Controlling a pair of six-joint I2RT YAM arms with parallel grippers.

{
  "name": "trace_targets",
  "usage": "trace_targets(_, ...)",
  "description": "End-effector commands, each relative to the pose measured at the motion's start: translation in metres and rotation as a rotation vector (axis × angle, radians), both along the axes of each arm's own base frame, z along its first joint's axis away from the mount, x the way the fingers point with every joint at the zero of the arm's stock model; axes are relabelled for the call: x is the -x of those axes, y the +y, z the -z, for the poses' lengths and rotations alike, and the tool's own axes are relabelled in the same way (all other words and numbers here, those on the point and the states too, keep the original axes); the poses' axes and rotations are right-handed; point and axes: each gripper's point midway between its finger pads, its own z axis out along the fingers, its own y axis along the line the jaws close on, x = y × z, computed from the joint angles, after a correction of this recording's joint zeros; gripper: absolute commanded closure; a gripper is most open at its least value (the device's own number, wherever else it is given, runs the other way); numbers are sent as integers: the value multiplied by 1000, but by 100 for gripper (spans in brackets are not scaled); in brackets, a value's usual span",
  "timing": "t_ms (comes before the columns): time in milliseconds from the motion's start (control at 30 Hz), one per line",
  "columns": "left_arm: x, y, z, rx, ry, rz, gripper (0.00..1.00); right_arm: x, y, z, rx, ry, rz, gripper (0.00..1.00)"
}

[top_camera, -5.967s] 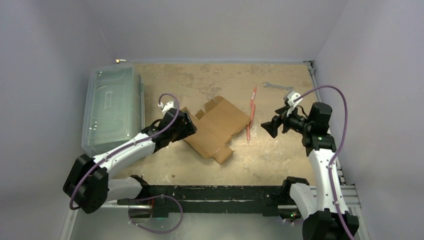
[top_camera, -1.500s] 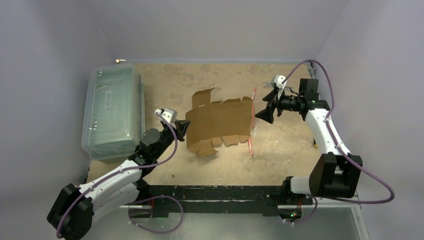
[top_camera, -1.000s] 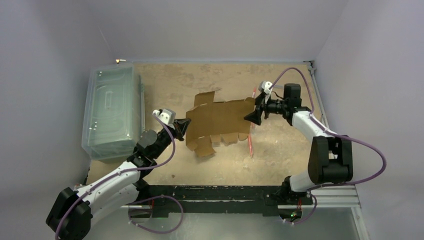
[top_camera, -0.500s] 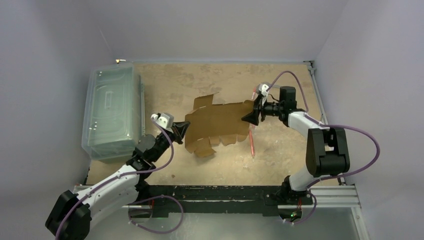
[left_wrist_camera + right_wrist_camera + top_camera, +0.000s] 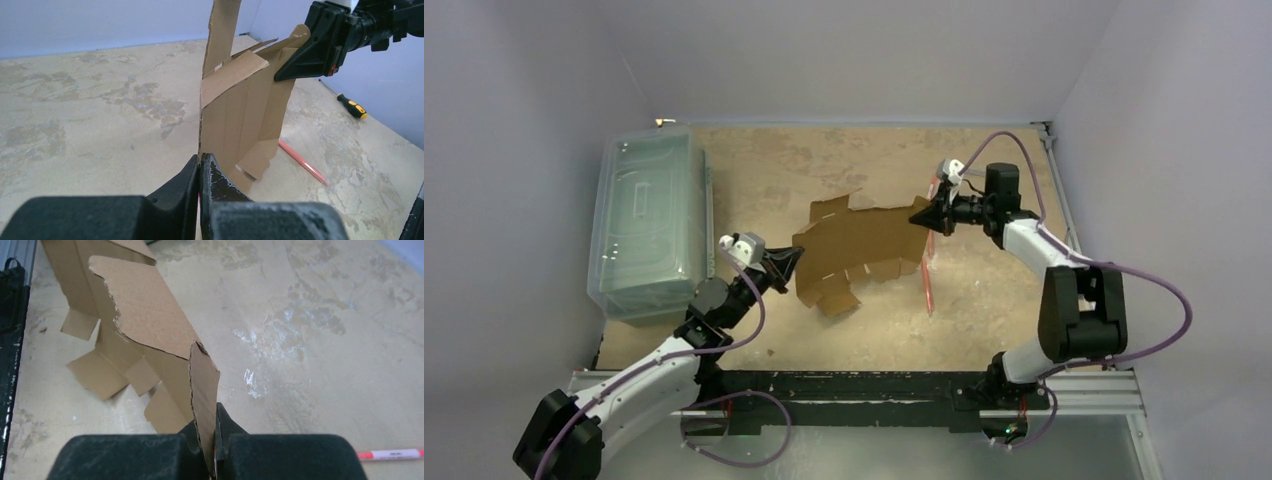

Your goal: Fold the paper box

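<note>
The paper box [image 5: 859, 250] is a flat brown die-cut cardboard sheet with flaps, lifted off the table and held between both arms. My left gripper [image 5: 792, 258] is shut on its left edge. In the left wrist view the sheet [image 5: 240, 115] stands on edge straight out from my closed left gripper [image 5: 200, 162]. My right gripper [image 5: 921, 217] is shut on the sheet's right corner. In the right wrist view a cardboard flap [image 5: 204, 385] is pinched in my right gripper [image 5: 212, 440], and the panels [image 5: 145, 320] spread away to the left.
A large clear plastic bin [image 5: 649, 225] stands along the left side of the table. A red pen [image 5: 927, 275] lies under the sheet's right end. A yellow-and-black screwdriver [image 5: 352, 106] lies near the right wall.
My right gripper has gone from open to shut on the sheet's right corner. The left arm has risen, with its gripper gone from open to shut on the sheet.
</note>
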Motion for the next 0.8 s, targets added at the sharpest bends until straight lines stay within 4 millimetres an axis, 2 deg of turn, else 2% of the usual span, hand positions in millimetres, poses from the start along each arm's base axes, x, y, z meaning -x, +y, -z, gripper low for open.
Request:
trace_targets(0,6,0,-26,64,-118,23,100,7,-6,-42,62,-226,-15,100)
trace_targets(133,7,1,-19,34,-183,24,100,6,-13,-39,111,-296,28,100)
trace_targets(300,4,-9,-7,-25,-211,61,100,2,-15,-26,124,-279,39,99)
trace_targets(600,3,-11,10,-55,-193,70,100,2,-11,1,122,-164,-1,84)
trace_targets(767,4,-9,12,-60,-190,67,100,5,-6,8,89,-116,-32,68)
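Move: The right hand already pinches the paper box's right end flap, which runs up from its fingertips about 2 cm to the left. The box's middle lies some 9 cm left of that hand, 4 cm back and a little lower. One red pen lies about 6 cm ahead and 4 cm right of this hand, another 11 cm back and 4 cm right, both some 15 cm below. For the left hand, shut on the box's left end, the box's middle is about 11 cm right, 1 cm ahead and slightly lower. Still pinching the end flap, the right hand lifts about 5 cm, its far side rolling up some 15 degrees, then turns back down by about 7 cm, rolling partly level. On the way down its fingers ease open to roughly a quarter around the flap. The left hand keeps its pinch on the left end and sinks about 3 cm. ##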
